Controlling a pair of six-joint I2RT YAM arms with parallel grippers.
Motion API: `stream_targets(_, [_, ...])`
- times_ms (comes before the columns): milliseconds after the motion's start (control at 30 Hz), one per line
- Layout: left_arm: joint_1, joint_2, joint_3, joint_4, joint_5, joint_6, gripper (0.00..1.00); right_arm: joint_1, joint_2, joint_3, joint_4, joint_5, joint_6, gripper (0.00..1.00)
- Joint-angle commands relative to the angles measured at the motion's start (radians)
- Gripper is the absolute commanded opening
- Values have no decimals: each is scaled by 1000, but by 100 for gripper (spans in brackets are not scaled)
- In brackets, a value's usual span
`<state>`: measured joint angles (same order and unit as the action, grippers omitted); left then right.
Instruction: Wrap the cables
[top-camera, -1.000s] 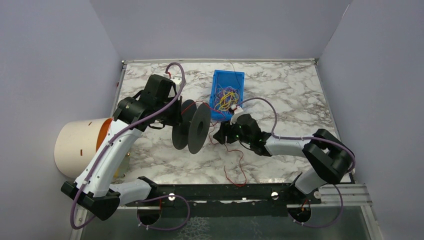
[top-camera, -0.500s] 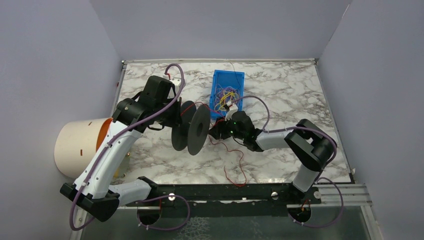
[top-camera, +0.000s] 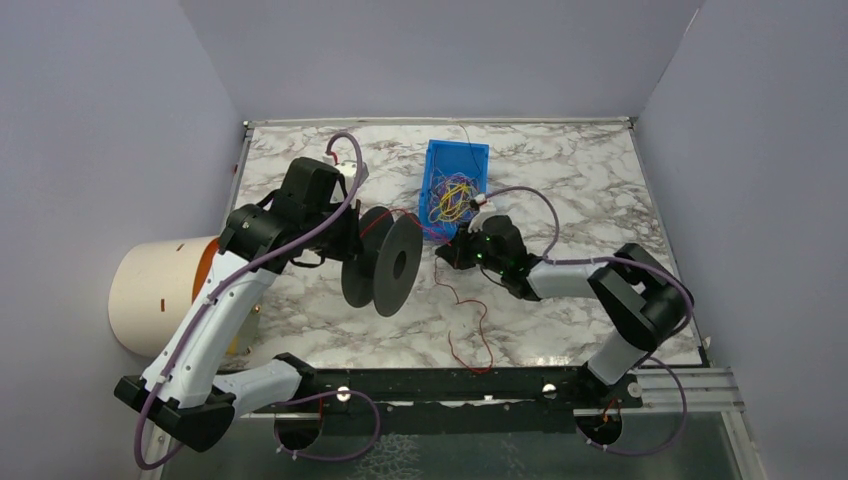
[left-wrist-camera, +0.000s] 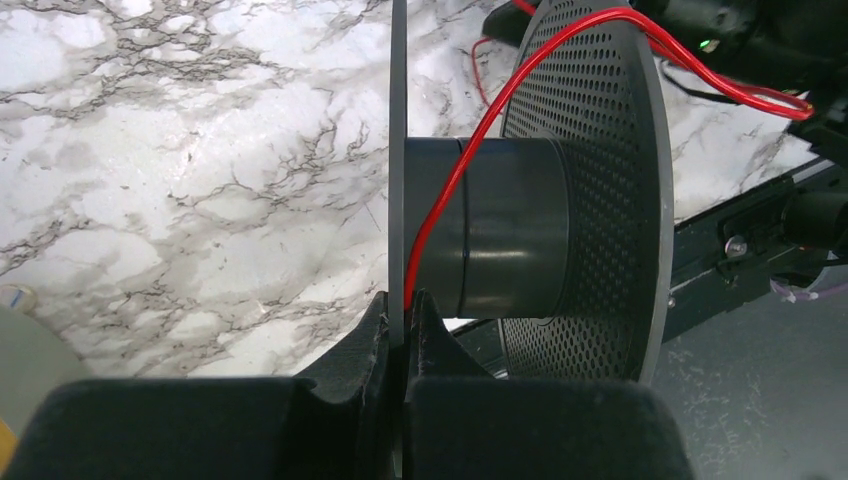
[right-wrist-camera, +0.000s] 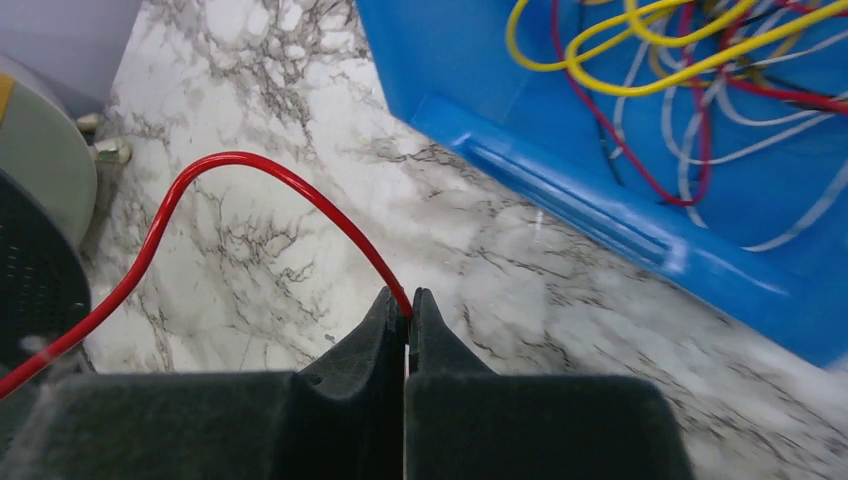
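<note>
My left gripper is shut on the thin flange of a black spool, holding it above the table left of centre. A red cable runs up across the spool's hub and over the perforated flange toward the right arm. Just right of the spool, my right gripper is shut on this red cable, near the blue bin's corner. The cable's loose end snakes across the marble toward the near edge. The other cables, yellow, red and purple, lie tangled in the blue bin.
A cream cylinder lies at the table's left edge beside the left arm. A black rail runs along the near edge. Grey walls close in the back and both sides. The bin's near wall sits close ahead of my right fingers.
My right gripper has shut on the red cable and shifted slightly back toward the bin. The left arm has turned the spool a little and moved it slightly nearer.
</note>
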<state>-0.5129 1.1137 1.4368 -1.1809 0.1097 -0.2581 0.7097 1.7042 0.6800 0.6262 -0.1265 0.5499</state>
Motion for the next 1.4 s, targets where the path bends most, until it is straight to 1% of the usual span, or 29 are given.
stream_targets(0, [-11, -33, -3, 47, 86, -2, 0, -45, -161, -44, -121, 67, -12, 1])
stream_targets(167, [-25, -47, -13, 71, 134, 25, 0, -76, -313, -48, -317, 164, -53, 1])
stream_targets(300, [-28, -56, 3, 99, 209, 30, 0, -118, -405, -36, -460, 212, -84, 1])
stream_targets(433, [-33, -60, 29, 115, 243, 28, 0, -175, -497, -53, -544, 233, -92, 1])
stream_targets(567, [-33, -71, 39, 157, 322, 25, 0, -229, -535, -58, -612, 219, -84, 1])
stream_targets(667, [-33, -77, 46, 185, 363, 24, 0, -246, -556, -66, -645, 220, -79, 1])
stream_targets(767, [-33, -77, 58, 212, 368, 14, 0, -249, -590, -86, -658, 219, -73, 1])
stream_targets(933, [-33, -80, 82, 289, 313, -31, 0, -250, -658, -129, -674, 213, -55, 1])
stream_targets(1067, [-33, -80, 73, 368, 286, -77, 0, -250, -690, -172, -671, 194, -39, 1])
stream_targets(1367, [-33, -87, 44, 527, 277, -184, 0, -248, -700, -214, -643, 47, -44, 1])
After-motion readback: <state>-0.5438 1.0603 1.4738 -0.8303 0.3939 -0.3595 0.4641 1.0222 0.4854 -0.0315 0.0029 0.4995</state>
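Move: The spool's middle is about 3 cm ahead, 7 to the right and 6 below the left hand, whose fingers already pinch its near flange with the red cable beside it. From the right hand, already shut on the red cable, the spool is some 6 cm back, 10 to the left and 14 higher; the blue bin is about 14 ahead, 3 right and 4 below, and the loose cable tail 12 back, 6 right, 5 below. The red cable is drawn some 17 cm to the right, past the bin's near end, by the right hand, which climbs about 7 cm early, then sinks about halfway back and eases backward. The left hand keeps the spool pinched, first edging back and right, then lifting it about 10 cm and further right while the wrist turns some 30 degrees, left side rising and fingers swinging up. Both grips stay shut. ##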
